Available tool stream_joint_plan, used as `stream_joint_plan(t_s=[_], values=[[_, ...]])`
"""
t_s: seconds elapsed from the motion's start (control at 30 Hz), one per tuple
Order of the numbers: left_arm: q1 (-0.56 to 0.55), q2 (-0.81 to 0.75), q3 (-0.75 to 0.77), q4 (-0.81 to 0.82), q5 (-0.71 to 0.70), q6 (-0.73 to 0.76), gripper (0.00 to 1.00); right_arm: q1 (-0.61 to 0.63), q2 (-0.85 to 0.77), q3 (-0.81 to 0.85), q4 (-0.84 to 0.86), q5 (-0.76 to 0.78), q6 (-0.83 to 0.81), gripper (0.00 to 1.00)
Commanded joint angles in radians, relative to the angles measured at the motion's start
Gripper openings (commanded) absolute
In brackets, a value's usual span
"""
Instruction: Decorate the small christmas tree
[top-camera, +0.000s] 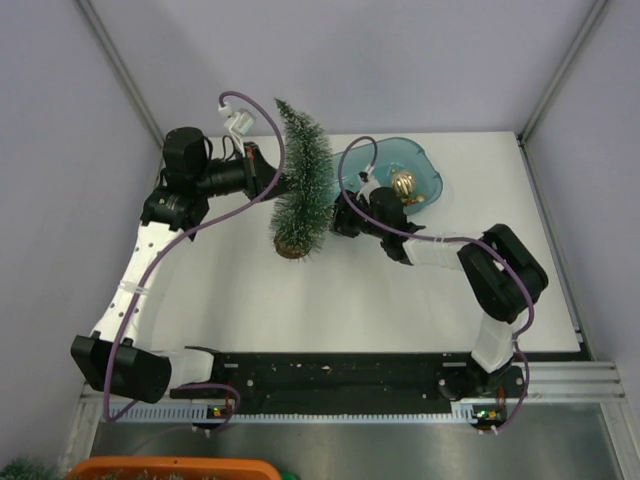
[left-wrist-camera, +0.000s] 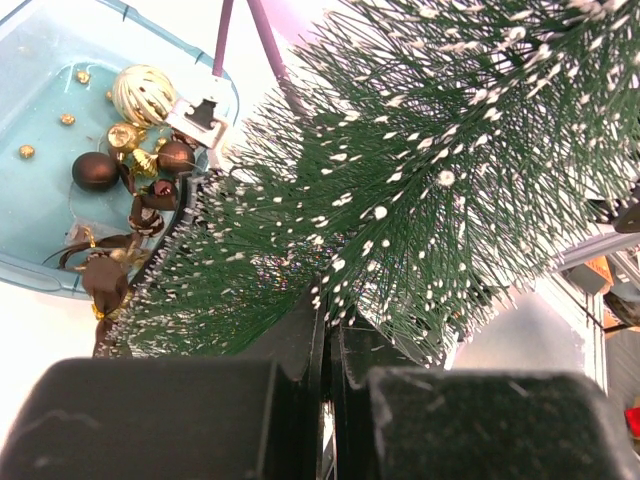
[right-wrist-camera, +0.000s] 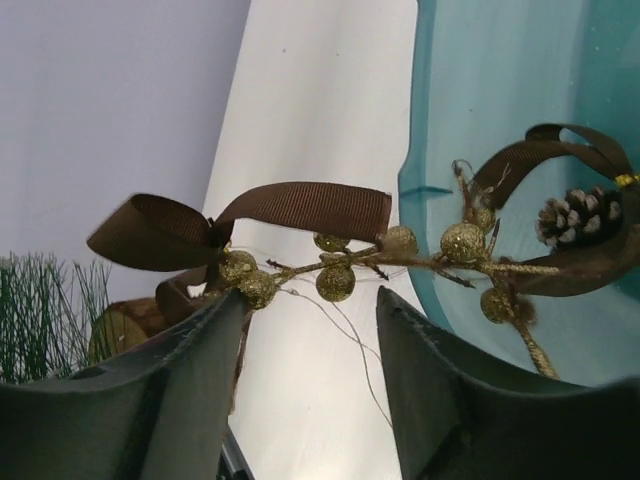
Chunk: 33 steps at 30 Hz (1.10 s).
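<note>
The small christmas tree (top-camera: 302, 170) is held up with its round brown base (top-camera: 292, 245) above the back middle of the table. My left gripper (top-camera: 268, 172) reaches into its left side at mid height. In the left wrist view the jaws (left-wrist-camera: 335, 320) are pressed together among the frosted bristles (left-wrist-camera: 400, 150). My right gripper (top-camera: 345, 215) is just right of the tree, at the blue tray's (top-camera: 425, 160) near rim. Its fingers stand open (right-wrist-camera: 312, 295), and a gold berry sprig (right-wrist-camera: 335, 280) with a brown ribbon (right-wrist-camera: 300, 205) lies across just beyond the tips.
The tray (left-wrist-camera: 40, 60) holds a gold ball (top-camera: 403, 183), a dark brown ball (left-wrist-camera: 95, 170), small gold beads and a pine cone (right-wrist-camera: 575, 215). Purple cables loop over both arms. Grey walls close the sides and back.
</note>
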Motion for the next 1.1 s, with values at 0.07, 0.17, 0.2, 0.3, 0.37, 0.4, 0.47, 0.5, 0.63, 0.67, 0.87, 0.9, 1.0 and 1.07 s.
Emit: stream_joint_plan(t_s=[0.07, 0.17, 0.2, 0.3, 0.37, 0.4, 0.47, 0.5, 0.63, 0.67, 0.87, 0.9, 1.0, 1.07], values=[[0.003, -0.043, 0.058, 0.042, 0.046, -0.019, 0.00, 0.033, 0.067, 0.102, 0.110, 0.043, 0.094, 0.29], [0.003, -0.051, 0.067, 0.035, 0.057, -0.025, 0.00, 0.022, 0.072, 0.128, 0.080, 0.084, 0.095, 0.00], [0.003, -0.054, 0.070, 0.033, 0.063, -0.024, 0.00, 0.018, 0.073, 0.139, 0.062, 0.090, 0.088, 0.00], [0.005, -0.056, 0.095, -0.002, 0.071, -0.007, 0.00, -0.014, 0.058, 0.163, -0.001, 0.110, 0.049, 0.00], [0.005, -0.057, 0.135, -0.065, 0.069, 0.041, 0.00, -0.045, 0.030, 0.169, -0.064, 0.141, 0.000, 0.00], [0.006, -0.060, 0.153, -0.101, 0.069, 0.067, 0.00, -0.065, 0.018, 0.169, -0.084, 0.155, -0.014, 0.00], [0.008, -0.074, 0.197, -0.190, 0.059, 0.128, 0.00, -0.108, -0.009, 0.165, -0.135, 0.179, -0.057, 0.00], [0.009, -0.079, 0.214, -0.215, 0.059, 0.151, 0.00, -0.132, -0.022, 0.163, -0.156, 0.189, -0.071, 0.00], [0.013, -0.114, 0.245, -0.261, 0.060, 0.174, 0.00, -0.215, -0.059, 0.142, -0.205, 0.218, -0.109, 0.00], [0.013, -0.120, 0.244, -0.267, 0.059, 0.174, 0.00, -0.235, -0.069, 0.137, -0.216, 0.227, -0.122, 0.00], [0.013, -0.155, 0.153, -0.286, 0.040, 0.211, 0.00, -0.261, -0.141, 0.091, -0.278, 0.249, -0.189, 0.00], [0.013, -0.157, 0.143, -0.287, 0.039, 0.216, 0.00, -0.261, -0.155, 0.077, -0.291, 0.265, -0.200, 0.00], [0.013, -0.161, 0.127, -0.284, 0.032, 0.219, 0.00, -0.271, -0.200, 0.048, -0.325, 0.314, -0.226, 0.00], [0.013, -0.165, 0.141, -0.283, 0.029, 0.217, 0.00, -0.287, -0.226, 0.028, -0.339, 0.344, -0.232, 0.00]])
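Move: A brown-ribboned gold sprig, trailing towards the blue bin, hangs barely 2 cm ahead and 2 cm left of the right hand's open fingers. The bin's middle lies about 10 cm ahead, 14 cm right and 8 cm below that hand; the tree's wooden base is some 13 cm left and 8 cm back. From the left hand, already gripping the tree, the sprig is about 13 cm right, 4 cm back and 22 cm lower. Right fingers pinch the sprig and carry it 15 cm right-forward over the bin; left draws the tree back. ##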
